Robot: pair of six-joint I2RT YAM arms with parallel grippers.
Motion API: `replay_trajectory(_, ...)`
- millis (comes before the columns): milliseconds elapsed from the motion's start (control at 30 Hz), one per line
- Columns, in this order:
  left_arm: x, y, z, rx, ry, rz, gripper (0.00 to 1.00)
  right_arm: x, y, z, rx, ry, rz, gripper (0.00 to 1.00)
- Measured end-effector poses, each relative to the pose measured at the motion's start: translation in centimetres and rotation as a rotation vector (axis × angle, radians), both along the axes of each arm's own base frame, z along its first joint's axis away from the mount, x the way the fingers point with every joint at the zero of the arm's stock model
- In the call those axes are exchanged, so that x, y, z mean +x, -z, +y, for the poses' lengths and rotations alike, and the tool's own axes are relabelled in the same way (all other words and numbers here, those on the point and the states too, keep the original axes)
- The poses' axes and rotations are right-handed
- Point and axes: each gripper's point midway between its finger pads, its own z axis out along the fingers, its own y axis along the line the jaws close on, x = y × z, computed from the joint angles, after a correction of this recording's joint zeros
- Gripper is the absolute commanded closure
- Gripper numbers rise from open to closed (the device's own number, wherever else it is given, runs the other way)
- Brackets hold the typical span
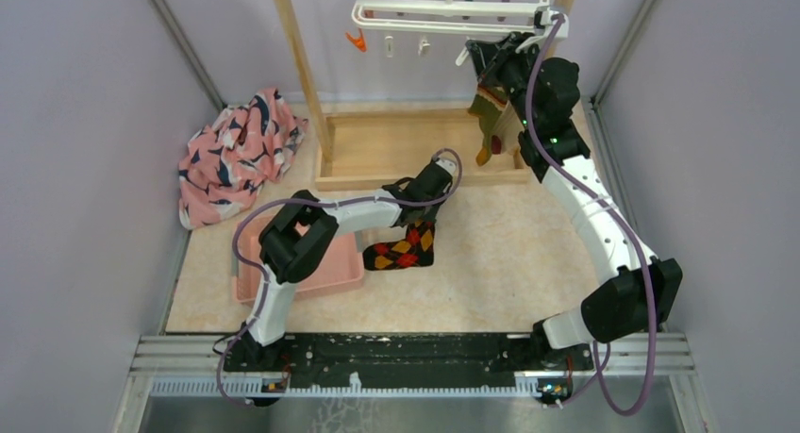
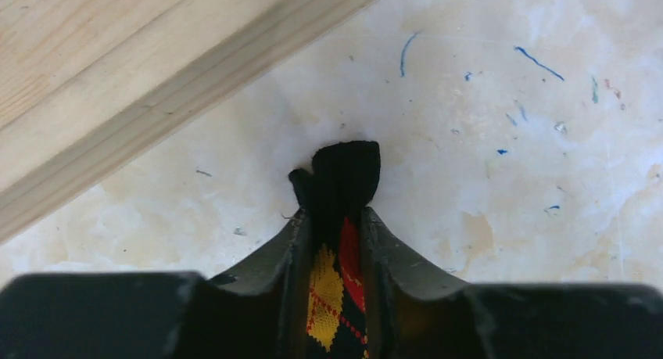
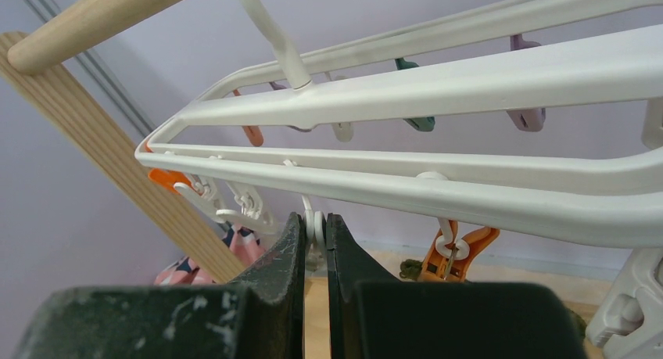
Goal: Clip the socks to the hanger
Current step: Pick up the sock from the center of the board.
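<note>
My left gripper (image 1: 432, 181) is shut on the black end of the black-red-yellow argyle sock (image 1: 405, 245), which trails over the beige table; the left wrist view shows the sock (image 2: 338, 292) pinched between my fingers, just off the table near the wooden base. My right gripper (image 1: 491, 58) is raised at the white hanger (image 1: 453, 4). In the right wrist view it (image 3: 315, 227) is shut on a white clip (image 3: 314, 222) under the hanger frame (image 3: 469, 85). An olive-green striped sock (image 1: 490, 112) hangs beside it, from an orange clip (image 3: 457, 251).
The big pink patterned cloth (image 1: 236, 155) lies at the back left. A pink tray (image 1: 325, 263) sits under my left arm. The wooden rack's base frame (image 1: 377, 150) and post (image 1: 300, 65) stand at the back. An orange clip (image 1: 356, 41) and white clips hang further left.
</note>
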Motion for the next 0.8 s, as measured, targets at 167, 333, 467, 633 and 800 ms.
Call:
replay_trajectory(167,0.2,0.1,0.7,0.014,-0.028,-0.018,1.00,0.0,0.0,0.0,0.000,0.000,-0.002,1.00)
replay_trajectory(333,-1.8,-0.3,2.5,-0.032,-0.010,-0.035,1.00,0.0,-0.1,0.0,0.001,-0.001,-0.002,1.00)
replay_trajectory(467,-4.5,-1.4,5.0,-0.056,0.036,-0.046,1.00,0.0,-0.1,0.0,0.004,-0.005,-0.001,1.00)
replay_trajectory(633,-4.5,-8.5,4.3,-0.216,0.126,-0.229,1.00,-0.1,0.0,0.1,0.005,-0.011,0.000,1.00)
replay_trajectory(800,-3.7,-19.5,2.4,-0.436,0.240,-0.569,1.00,-0.3,-0.2,0.2,0.004,-0.020,-0.003,1.00)
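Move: The argyle sock's upper end lies between the left hand's open fingertips; its middle is about 7 cm back, 4 cm left and 2 cm below the left hand. The wooden board's front rail crosses some 7 cm ahead of that hand and 3 cm left; the pink basket's middle is roughly 9 cm back, 29 cm left. From the right hand, the sock lies about 14 cm back, 12 cm left and 45 cm below. Left fingers pinch the sock's end, draw it back-left about 5 cm, then lift nearly 20 cm, fingertips tilting up. ##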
